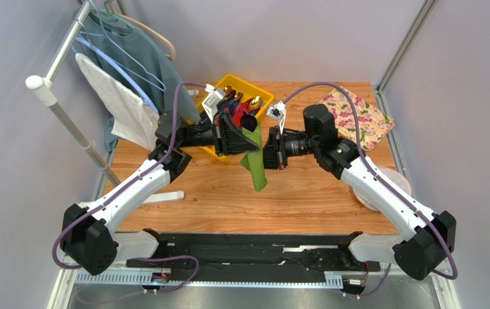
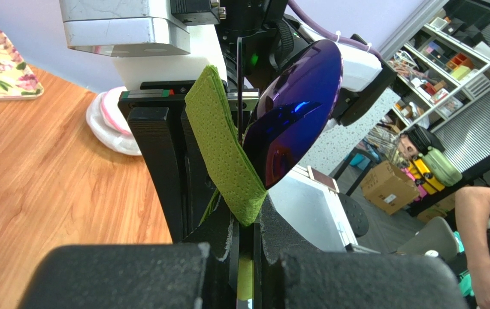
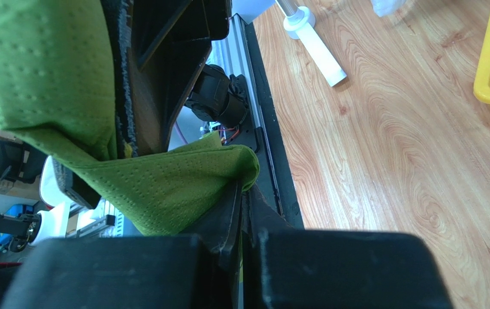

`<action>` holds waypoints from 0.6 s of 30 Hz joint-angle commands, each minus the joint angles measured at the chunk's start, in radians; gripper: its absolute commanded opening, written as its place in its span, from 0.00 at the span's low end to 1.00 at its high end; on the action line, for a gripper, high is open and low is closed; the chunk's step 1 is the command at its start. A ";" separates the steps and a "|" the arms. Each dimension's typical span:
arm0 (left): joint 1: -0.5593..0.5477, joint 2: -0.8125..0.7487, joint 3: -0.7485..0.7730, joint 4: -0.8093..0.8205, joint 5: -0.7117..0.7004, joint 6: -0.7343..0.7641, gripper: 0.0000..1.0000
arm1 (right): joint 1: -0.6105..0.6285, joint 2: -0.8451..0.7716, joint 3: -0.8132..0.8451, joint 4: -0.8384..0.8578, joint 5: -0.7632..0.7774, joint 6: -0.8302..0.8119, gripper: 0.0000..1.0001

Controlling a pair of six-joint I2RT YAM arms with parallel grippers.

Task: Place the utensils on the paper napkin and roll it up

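The green paper napkin (image 1: 254,162) hangs folded in the air over the table's middle, held between both arms. My left gripper (image 1: 246,138) is shut on its upper part (image 2: 223,151). A utensil's dark iridescent spoon head (image 2: 294,116) sticks out right beside the fold; in the top view it shows at the napkin's top (image 1: 249,121). My right gripper (image 1: 269,152) faces the left one and is shut on a napkin edge (image 3: 157,187). Other utensils (image 1: 236,100) with red and gold parts lie in the yellow bin behind.
The yellow bin (image 1: 264,98) stands at the back centre. A floral mat (image 1: 359,118) lies back right, and a white-and-pink dish (image 1: 392,183) sits under the right arm. A clothes rack with a white towel (image 1: 124,105) stands left, its white foot (image 1: 166,197) on the table.
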State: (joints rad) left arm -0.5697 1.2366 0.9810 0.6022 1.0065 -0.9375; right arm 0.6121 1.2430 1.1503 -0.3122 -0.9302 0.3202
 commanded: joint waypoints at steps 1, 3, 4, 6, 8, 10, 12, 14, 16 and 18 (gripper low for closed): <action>-0.009 -0.017 0.065 0.094 -0.048 -0.009 0.00 | 0.015 0.010 0.000 0.022 -0.002 0.007 0.00; -0.006 -0.023 0.058 0.090 -0.055 0.000 0.00 | 0.008 0.010 0.021 -0.049 0.008 -0.045 0.00; -0.006 -0.025 0.048 0.085 -0.060 0.003 0.00 | 0.000 0.007 0.040 -0.076 0.023 -0.059 0.00; 0.010 -0.032 0.036 0.079 -0.068 0.014 0.00 | -0.044 0.001 0.057 -0.152 0.036 -0.082 0.15; 0.037 -0.038 0.018 0.061 -0.086 0.020 0.00 | -0.084 -0.010 0.081 -0.224 0.047 -0.102 0.27; 0.059 -0.045 -0.001 0.047 -0.100 0.037 0.00 | -0.153 -0.030 0.097 -0.264 0.045 -0.093 0.49; 0.089 -0.043 -0.010 0.035 -0.111 0.046 0.00 | -0.222 -0.053 0.095 -0.301 0.037 -0.076 0.63; 0.116 -0.035 -0.018 0.031 -0.121 0.037 0.00 | -0.255 -0.097 0.080 -0.317 0.011 -0.058 0.68; 0.129 -0.026 -0.021 0.047 -0.124 0.025 0.00 | -0.279 -0.149 0.065 -0.317 0.004 -0.052 0.74; 0.139 -0.020 -0.018 0.060 -0.129 0.020 0.00 | -0.281 -0.178 0.045 -0.315 0.002 -0.047 0.77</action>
State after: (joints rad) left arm -0.4500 1.2259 0.9550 0.5999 0.9131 -0.9169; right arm 0.3359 1.1702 1.1965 -0.5995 -0.8989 0.2630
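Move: The napkin roll with its utensils is already pinched in the left fingers, in the air; its middle lies some 3 cm back from the left hand and 3 cm below. The dark spoon head sticks out about 7 cm ahead of that hand, 1 cm left and 3 cm above. For the right hand, shut on the loose flap, the roll's middle is roughly 2 cm ahead and 4 cm above. The yellow bin stands on the table about 25 cm ahead of the left hand, 9 cm left and 32 cm below. Open the right gripper to about three quarters so it lets go of the napkin's flap, and draw it away from the roll, some 8 cm to the right and 4 cm forward, yawing about 15 degrees clockwise. Keep the left pinch on napkin and utensils while carrying them about 5 cm forward and slightly left, turning a little counter-clockwise. ##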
